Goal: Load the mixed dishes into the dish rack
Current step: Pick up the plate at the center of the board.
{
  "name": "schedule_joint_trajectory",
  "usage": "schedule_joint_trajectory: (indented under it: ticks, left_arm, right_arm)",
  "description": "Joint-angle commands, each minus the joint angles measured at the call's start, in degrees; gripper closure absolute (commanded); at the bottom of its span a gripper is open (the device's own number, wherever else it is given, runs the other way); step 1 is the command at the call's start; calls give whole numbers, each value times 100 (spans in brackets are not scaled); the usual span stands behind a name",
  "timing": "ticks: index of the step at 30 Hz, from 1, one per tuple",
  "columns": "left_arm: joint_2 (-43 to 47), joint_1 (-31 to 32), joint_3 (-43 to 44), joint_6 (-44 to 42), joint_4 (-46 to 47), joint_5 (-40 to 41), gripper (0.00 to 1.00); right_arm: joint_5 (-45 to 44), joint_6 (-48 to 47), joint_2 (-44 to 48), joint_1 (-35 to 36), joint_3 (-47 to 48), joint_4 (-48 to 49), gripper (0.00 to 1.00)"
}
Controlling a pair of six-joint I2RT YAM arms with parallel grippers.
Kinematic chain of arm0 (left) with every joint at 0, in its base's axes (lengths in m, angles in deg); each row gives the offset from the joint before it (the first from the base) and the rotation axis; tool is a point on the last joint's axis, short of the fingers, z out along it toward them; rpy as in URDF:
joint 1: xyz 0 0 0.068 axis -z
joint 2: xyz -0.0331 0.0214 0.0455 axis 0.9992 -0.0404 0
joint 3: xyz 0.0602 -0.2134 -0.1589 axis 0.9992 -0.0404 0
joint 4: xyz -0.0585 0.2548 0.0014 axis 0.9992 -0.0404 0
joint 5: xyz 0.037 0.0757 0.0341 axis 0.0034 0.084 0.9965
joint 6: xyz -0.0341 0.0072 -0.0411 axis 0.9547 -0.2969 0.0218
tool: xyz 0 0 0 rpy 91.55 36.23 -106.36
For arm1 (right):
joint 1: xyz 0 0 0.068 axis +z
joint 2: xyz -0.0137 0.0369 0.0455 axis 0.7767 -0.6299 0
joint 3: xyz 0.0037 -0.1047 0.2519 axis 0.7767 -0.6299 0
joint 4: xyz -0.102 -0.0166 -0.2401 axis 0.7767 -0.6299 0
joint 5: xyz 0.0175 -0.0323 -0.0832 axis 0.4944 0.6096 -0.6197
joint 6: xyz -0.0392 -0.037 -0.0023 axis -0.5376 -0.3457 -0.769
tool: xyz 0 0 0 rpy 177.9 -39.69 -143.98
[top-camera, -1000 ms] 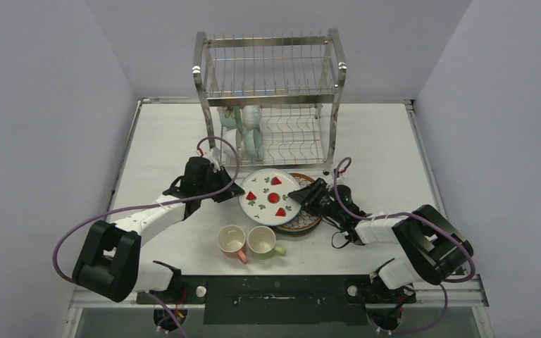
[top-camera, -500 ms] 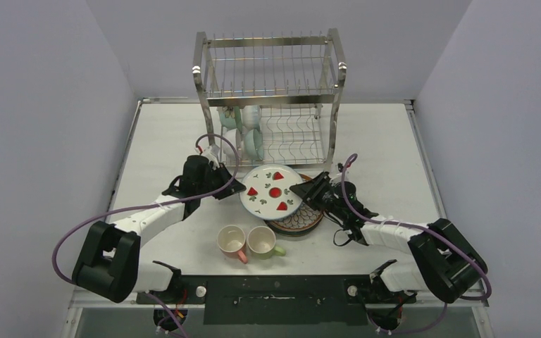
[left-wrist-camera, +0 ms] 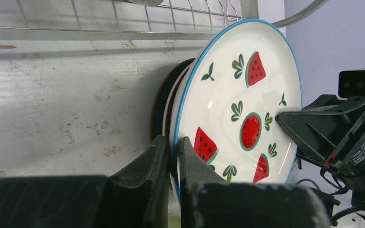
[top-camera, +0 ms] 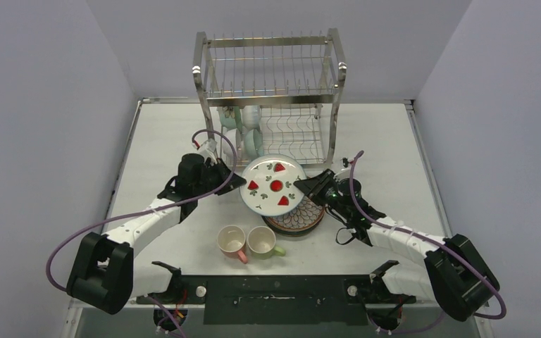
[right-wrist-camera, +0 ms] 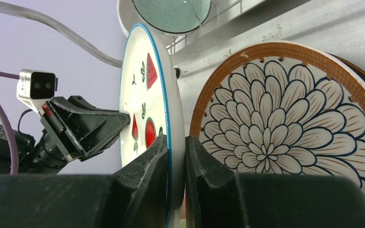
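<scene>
The white plate with red watermelon slices [top-camera: 275, 185] hangs tilted above the table, just in front of the dish rack [top-camera: 271, 91]. My left gripper [top-camera: 236, 182] is shut on its left rim [left-wrist-camera: 173, 142]. My right gripper [top-camera: 303, 189] is shut on the opposite rim [right-wrist-camera: 176, 142]. Beneath it the brown-rimmed petal plate [top-camera: 301, 218] lies flat on another dish. Mint-green and white bowls [top-camera: 250, 130] stand on edge in the rack's lower tier. A pink mug [top-camera: 231, 241] and a green mug [top-camera: 262, 241] sit side by side near the front.
The rack's upper tier [top-camera: 271, 67] holds nothing. Its right front post [top-camera: 333, 120] stands close behind the lifted plate. Table edges run along the left [top-camera: 128, 148] and right [top-camera: 423, 162].
The right gripper has closed on the watermelon plate's right rim. The plate has risen off the stack and moved a little toward the rack, with both arms reaching forward.
</scene>
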State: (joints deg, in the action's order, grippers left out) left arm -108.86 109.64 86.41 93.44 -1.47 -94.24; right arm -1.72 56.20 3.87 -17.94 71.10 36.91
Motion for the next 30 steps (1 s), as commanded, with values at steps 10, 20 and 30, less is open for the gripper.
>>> schedule_joint_trajectory:
  ticks: [10,20,30]
  left_arm:
    - [516,214,138,300,470,-1244,52]
    - [1024,161,-57,829,738,-1903,44]
    - [1509,126,-147,1381,1054,-2469,44]
  right_arm:
    - [829,-518,1478,266,851,-67,100]
    - [664,-1079,2534,258,1205,-1473,100]
    - [582,-1400,3178,252,1465,-2277,100]
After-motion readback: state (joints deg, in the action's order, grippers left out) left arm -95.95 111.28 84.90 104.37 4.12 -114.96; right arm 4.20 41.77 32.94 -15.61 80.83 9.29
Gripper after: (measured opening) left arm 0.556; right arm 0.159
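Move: My two hands hold the watermelon plate by opposite rims: its middle lies about 9 cm to the right and 2 cm back of my left hand, and some 8 cm to the left of my right, level with both. From my right hand, the flower plate on the stack is almost straight below, about 8 cm down; the green mug is 9 cm back and 12 left; the rack's lower shelf is roughly 23 cm ahead and 9 left. I keep my right hand's pinch on the plate's right rim and carry it up about 12 cm and back 7, away from the stack and the rack, tipping the fingers up some 20 degrees and turning a little counter-clockwise. I open my left fingers to let go, and bring them up 10 cm, back 7 and left 4, rolling and swinging clockwise, still straddling the left rim. ##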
